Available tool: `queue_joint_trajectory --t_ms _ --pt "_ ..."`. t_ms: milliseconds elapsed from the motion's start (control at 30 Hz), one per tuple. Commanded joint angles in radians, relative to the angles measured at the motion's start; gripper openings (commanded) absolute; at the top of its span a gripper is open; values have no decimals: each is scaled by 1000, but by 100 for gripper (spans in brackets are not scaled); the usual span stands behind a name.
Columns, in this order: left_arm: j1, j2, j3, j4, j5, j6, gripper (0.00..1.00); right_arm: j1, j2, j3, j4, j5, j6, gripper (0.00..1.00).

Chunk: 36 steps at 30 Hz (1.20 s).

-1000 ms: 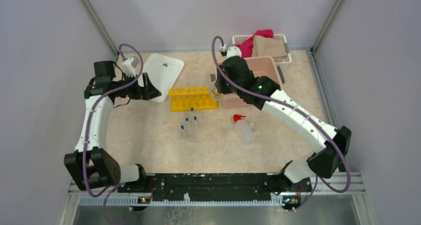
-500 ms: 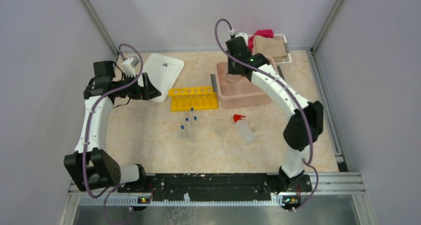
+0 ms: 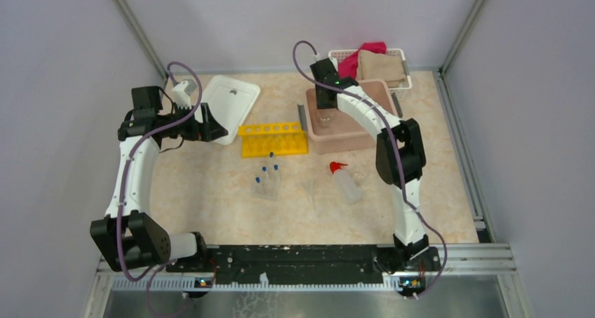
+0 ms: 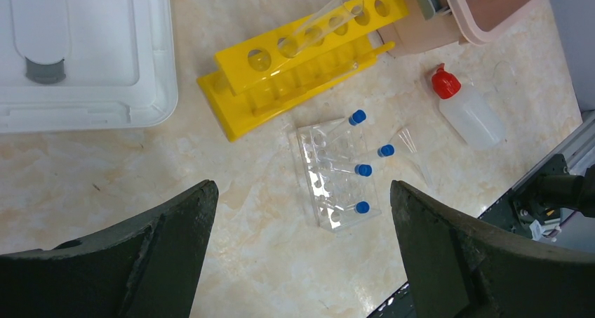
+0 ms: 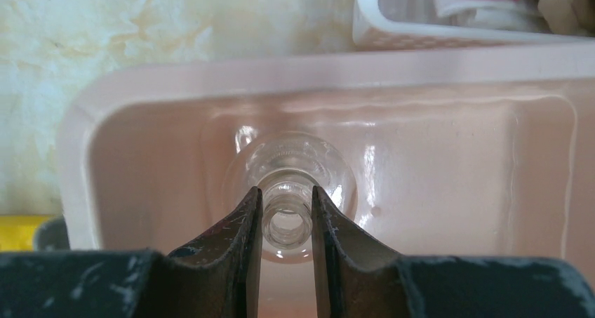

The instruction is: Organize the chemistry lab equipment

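Observation:
My right gripper [image 5: 286,200] is shut on the neck of the clear round flask [image 5: 291,156], which hangs upright inside the pink tub [image 5: 140,93]. In the top view this gripper [image 3: 324,113] is over the tub's left half. My left gripper [image 4: 302,188] is open and empty, high above the table near the white lid [image 4: 84,51]. A yellow rack [image 4: 281,72] holds one slanted clear tube [image 4: 319,23]. In front of it stands a clear rack [image 4: 337,184] with several blue-capped tubes [image 4: 358,117]. The squeeze bottle [image 4: 470,114] lies on its side beside the clear funnel [image 4: 415,155].
A white basket [image 5: 449,30] of red and tan cloths stands right behind the tub. The white lid [image 3: 231,100] with its grey handle lies at the back left. Grey walls close in the table on three sides.
My right arm has carried the flask from the tub's left edge to above its inside, and its elbow has folded in over the table. The left arm has not moved.

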Motion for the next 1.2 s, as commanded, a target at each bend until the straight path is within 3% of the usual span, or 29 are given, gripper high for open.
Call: queue_joint_trajectory --t_ms 0,467,500,567,800,1000,1167 --pt "8 -20 26 0 18 5 99 1 26 98 102 15 -27 0" --pt "8 -18 45 -4 18 -1 99 -3 120 132 106 -21 -16 0" --pt "7 -18 44 -4 21 -4 99 -3 113 127 105 -23 -10 5" --pt "7 -16 44 -4 26 -6 99 -2 89 111 111 -32 3 26" --pt "7 -21 48 -4 28 -6 99 -2 -139 33 112 38 43 69" --pt "8 -26 44 0 42 -13 99 -2 -408 -109 32 76 76 73" --pt "7 -39 33 9 49 -21 99 0 -667 -417 -21 56 145 65"
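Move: The right hand already holds the glass flask by its neck inside the left part of the pink bin; the bin's middle lies about 7 cm to this hand's right, 1 cm back and 8 cm below. The yellow rack is some 16 cm left and 6 cm back, the laundry basket about 18 cm ahead and 13 cm right, the red-capped bottle roughly 20 cm back and 5 cm right. From the left hand, the bin's middle is some 15 cm ahead, 39 cm right and 18 cm below. Keeping its pinch on the flask's neck, the right hand carries the flask about 3 cm forward and a little left, then 2 cm down onto the bin floor near the far left corner. The fingers pause there and open to let go of the neck; the empty hand lifts quickly some 18 cm, drawing back and rightward as the fingers tip up about 15 degrees. ##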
